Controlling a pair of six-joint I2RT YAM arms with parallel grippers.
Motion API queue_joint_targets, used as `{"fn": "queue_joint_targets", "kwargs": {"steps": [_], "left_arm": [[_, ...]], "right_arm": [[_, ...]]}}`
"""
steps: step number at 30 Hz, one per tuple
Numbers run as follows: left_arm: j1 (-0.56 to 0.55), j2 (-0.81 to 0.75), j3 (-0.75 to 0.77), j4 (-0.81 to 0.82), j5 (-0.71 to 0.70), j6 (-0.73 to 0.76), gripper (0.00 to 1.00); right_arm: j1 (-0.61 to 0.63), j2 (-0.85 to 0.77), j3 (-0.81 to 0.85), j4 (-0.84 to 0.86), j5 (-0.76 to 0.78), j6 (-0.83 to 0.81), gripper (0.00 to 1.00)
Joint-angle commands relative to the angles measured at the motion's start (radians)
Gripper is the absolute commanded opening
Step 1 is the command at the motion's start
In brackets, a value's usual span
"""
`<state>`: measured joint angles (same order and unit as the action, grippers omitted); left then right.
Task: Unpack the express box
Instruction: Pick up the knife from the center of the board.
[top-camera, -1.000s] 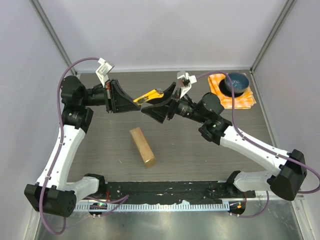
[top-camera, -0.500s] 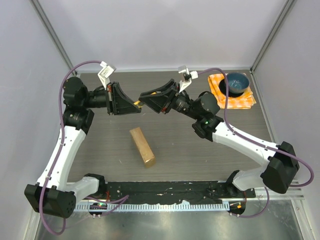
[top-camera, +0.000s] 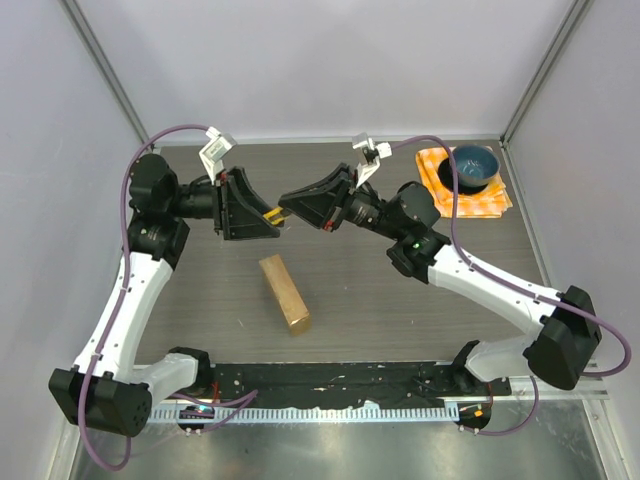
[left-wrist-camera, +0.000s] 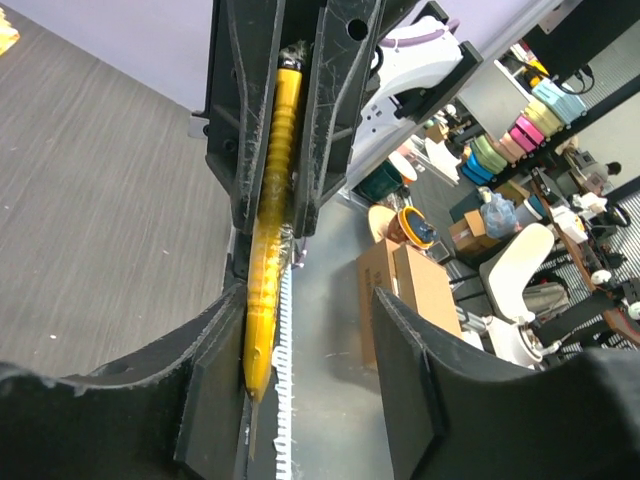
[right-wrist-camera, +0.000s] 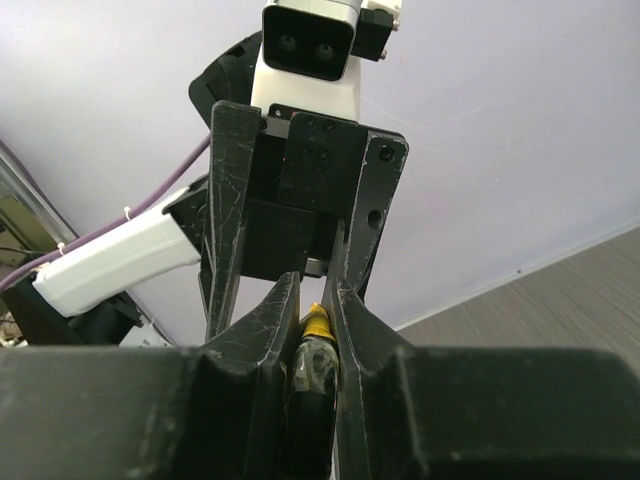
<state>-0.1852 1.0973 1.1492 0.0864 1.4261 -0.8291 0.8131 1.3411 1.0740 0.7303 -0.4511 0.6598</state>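
Note:
The express box (top-camera: 285, 293), a small brown carton, lies flat on the table's middle, below both grippers. Above it the two grippers meet tip to tip. A yellow utility knife (top-camera: 275, 212) spans between them. My right gripper (top-camera: 292, 204) is shut on the knife's handle end (right-wrist-camera: 315, 322). My left gripper (top-camera: 266, 216) stands open: the knife (left-wrist-camera: 268, 250) rests against one finger (left-wrist-camera: 205, 385), with a clear gap to the other. Its blade tip points toward the left wrist camera.
A blue bowl (top-camera: 472, 167) sits on an orange checked cloth (top-camera: 495, 200) at the table's back right corner. Grey walls close in the back and both sides. The arm bases stand along the near edge.
My right gripper came left onto the knife and closed on it. My left gripper, shut on the knife before, has opened its jaws. The box has not moved.

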Motion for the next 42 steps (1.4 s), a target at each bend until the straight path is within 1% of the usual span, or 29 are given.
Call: {"fn": "queue_joint_targets", "kwargs": {"steps": [1,5,9,12,13,15,16,18,19,21,22,23,26,28,30,31,34,38,42], "left_arm": [[-0.003,-0.019,0.027,-0.001,0.099,-0.010,0.54],[-0.003,-0.033,0.015,0.003,0.135,-0.011,0.53],[-0.003,-0.039,-0.003,0.022,0.161,-0.027,0.49],[-0.003,-0.045,-0.006,0.044,0.163,-0.030,0.41],[-0.003,-0.045,-0.006,0.046,0.163,-0.030,0.34],[-0.005,-0.043,-0.003,0.052,0.168,-0.028,0.26],[-0.003,-0.043,-0.005,0.053,0.171,-0.027,0.20],[-0.003,-0.048,-0.014,0.065,0.183,-0.027,0.14],[-0.003,-0.051,-0.016,0.068,0.189,-0.027,0.09],[-0.003,-0.053,-0.023,0.072,0.194,-0.027,0.07],[-0.003,-0.054,-0.023,0.073,0.194,-0.027,0.06],[-0.003,-0.054,-0.023,0.073,0.192,-0.027,0.05],[-0.003,-0.053,-0.019,0.073,0.186,-0.024,0.00],[-0.003,-0.050,-0.017,0.073,0.186,-0.024,0.00],[-0.003,-0.047,-0.019,0.073,0.183,-0.024,0.00],[-0.003,-0.045,-0.019,0.073,0.180,-0.025,0.00],[-0.003,-0.040,-0.019,0.075,0.171,-0.028,0.00],[-0.003,-0.031,-0.013,0.076,0.158,-0.033,0.00],[-0.003,-0.033,-0.014,0.078,0.152,-0.031,0.00]], "right_arm": [[-0.020,-0.082,0.052,-0.095,0.006,-0.087,0.01],[-0.031,-0.106,0.052,-0.129,0.000,-0.100,0.01],[-0.032,-0.105,0.060,-0.140,-0.014,-0.097,0.01],[-0.032,-0.092,0.066,-0.132,-0.029,-0.077,0.01],[-0.032,-0.082,0.066,-0.123,-0.035,-0.072,0.01],[-0.034,-0.076,0.064,-0.117,-0.044,-0.058,0.01],[-0.032,-0.074,0.063,-0.114,-0.049,-0.057,0.01],[-0.032,-0.080,0.058,-0.112,-0.052,-0.057,0.01],[-0.032,-0.085,0.057,-0.117,-0.051,-0.058,0.01],[-0.032,-0.089,0.055,-0.126,-0.049,-0.068,0.01],[-0.032,-0.088,0.055,-0.132,-0.055,-0.068,0.06],[-0.032,-0.088,0.056,-0.137,-0.057,-0.068,0.14],[-0.032,-0.080,0.055,-0.144,-0.081,-0.057,0.43],[-0.032,-0.079,0.043,-0.140,-0.098,-0.043,0.49],[-0.032,-0.079,0.021,-0.126,-0.129,-0.028,0.58],[-0.032,-0.080,0.012,-0.105,-0.142,-0.011,0.66],[-0.029,-0.080,-0.016,-0.077,-0.175,0.003,0.70],[-0.014,-0.076,-0.023,-0.072,-0.201,-0.015,0.74],[-0.002,-0.074,-0.039,-0.046,-0.178,-0.025,0.74]]}}
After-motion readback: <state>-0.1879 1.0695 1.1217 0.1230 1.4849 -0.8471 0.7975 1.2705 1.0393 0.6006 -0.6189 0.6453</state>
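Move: The knife is in the right hand's closed fingers, its middle about 2 cm to the left of that hand's point and level with it; its nose already sits between the left hand's parted fingers, which are roughly 7 cm left and 3 cm back of the right hand. From the left hand the knife's middle is some 5 cm right and 2 cm ahead, about level, while the box lies on the table almost beneath, roughly 3 cm farther out and 37 cm down. Still gripping the knife, the right hand draws it about 2 cm to the right, with a little rise and drift back, so that only the nose end stays between the left fingers, which close and pinch it there while the left hand eases back about 1.5 cm. The right fingers then open wide and let go of the knife, and the right hand sinks about 4 cm and backs off some 1.5 cm, turning slightly counter-clockwise, its parted fingers still either side of the butt end. ##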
